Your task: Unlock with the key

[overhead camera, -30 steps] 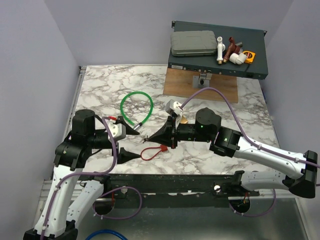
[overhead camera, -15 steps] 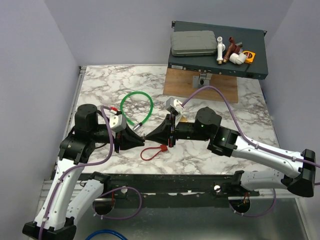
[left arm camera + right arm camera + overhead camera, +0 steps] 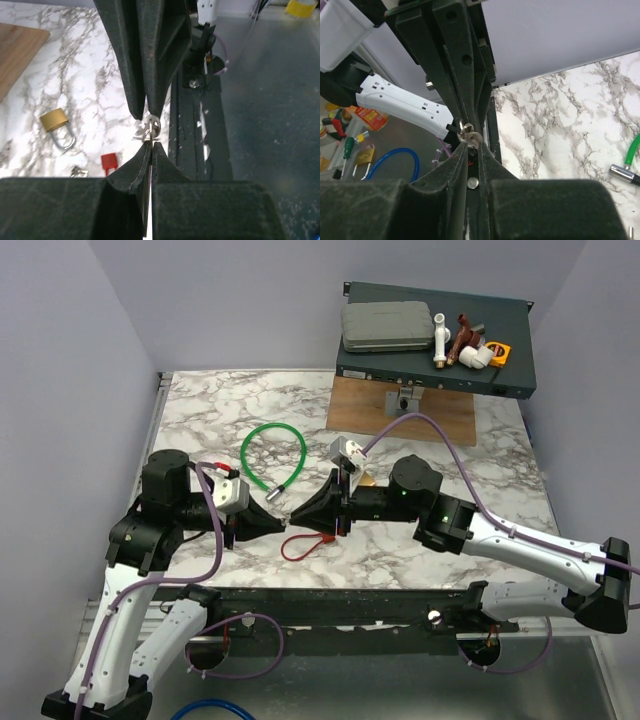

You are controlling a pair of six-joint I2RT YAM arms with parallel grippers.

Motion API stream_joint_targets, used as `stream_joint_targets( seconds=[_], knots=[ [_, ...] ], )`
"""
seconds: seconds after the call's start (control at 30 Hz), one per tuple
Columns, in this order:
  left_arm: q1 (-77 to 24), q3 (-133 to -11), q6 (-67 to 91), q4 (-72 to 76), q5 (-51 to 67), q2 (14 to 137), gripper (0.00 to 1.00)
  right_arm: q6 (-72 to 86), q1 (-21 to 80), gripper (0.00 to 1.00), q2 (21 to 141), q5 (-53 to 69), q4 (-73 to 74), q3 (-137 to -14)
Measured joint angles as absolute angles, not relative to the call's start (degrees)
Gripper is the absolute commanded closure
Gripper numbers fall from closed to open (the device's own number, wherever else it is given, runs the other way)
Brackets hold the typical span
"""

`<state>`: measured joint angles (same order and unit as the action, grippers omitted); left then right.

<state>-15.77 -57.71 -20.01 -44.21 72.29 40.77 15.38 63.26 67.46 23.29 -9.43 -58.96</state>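
The key [image 3: 151,129] is a small metal piece with rings, hanging in the air between two gripper tips that meet nose to nose. My left gripper [image 3: 151,145] is shut on its thin blade. My right gripper [image 3: 473,144] faces it with its jaws a narrow slit apart, and the key's rings [image 3: 468,131] sit right at its fingertips. From above, the two tips meet at the left gripper [image 3: 284,524] and right gripper [image 3: 293,521], over the red cord loop [image 3: 305,545] lying on the marble. The brass padlock [image 3: 57,127] lies flat on the table, with a red tag [image 3: 109,161] near it.
A green cable loop [image 3: 273,455] lies behind the grippers on the marble table [image 3: 220,410]. A wooden board [image 3: 405,410] and a dark metal case [image 3: 435,335] carrying small parts stand at the back right. The table's front rail [image 3: 330,605] runs just below the grippers.
My left gripper was already at the right gripper's tip and closed on the key. The right gripper's jaws have parted slightly. The right arm has barely moved.
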Motion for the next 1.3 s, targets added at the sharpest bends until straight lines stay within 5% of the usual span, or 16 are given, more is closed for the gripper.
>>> stream_joint_targets(
  seconds=[0.3, 0.63, 1.3],
  knots=[
    [-16.10, -68.71, -40.69, -64.18, 63.16, 46.41, 1.00, 13.21, 63.26, 0.62, 64.12, 20.97, -4.73, -59.05],
    [-25.87, -79.20, -48.23, -76.66, 48.56, 55.66, 1.00, 10.52, 63.24, 0.62, 67.85, 22.28, -5.72, -62.48],
    [-28.91, -84.25, -48.21, -85.30, 47.59, 60.34, 1.00, 7.27, 63.24, 0.64, 71.88, 29.95, -9.43, -61.87]
  ],
)
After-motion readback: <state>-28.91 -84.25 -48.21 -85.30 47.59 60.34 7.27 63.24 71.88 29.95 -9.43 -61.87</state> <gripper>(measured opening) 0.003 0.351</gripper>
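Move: The key is in the left hand's shut fingertips, roughly 2 cm to the right of its hand point and level with it. From the right hand the same key lies about 2 cm to the left, at the same height, between fingers that have barely begun to part. On the table some 30 cm below, the red cable lock lies about 11 cm ahead and 3 cm right of the left hand, and the brass padlock about 27 cm ahead and 14 cm right of it. The left hand keeps the key pinched in its shut fingers and tips them from pointing level to the right to slanting down by close to 30 degrees, swinging briefly forward and back again and ending about 2 cm lower and 2 cm farther left. Meanwhile the right hand opens its fingers to about a third, draws off right and then up by a couple of centimetres, then comes down and left again to some 1.5 cm left of its start, with the parted fingers on either side of the key. ##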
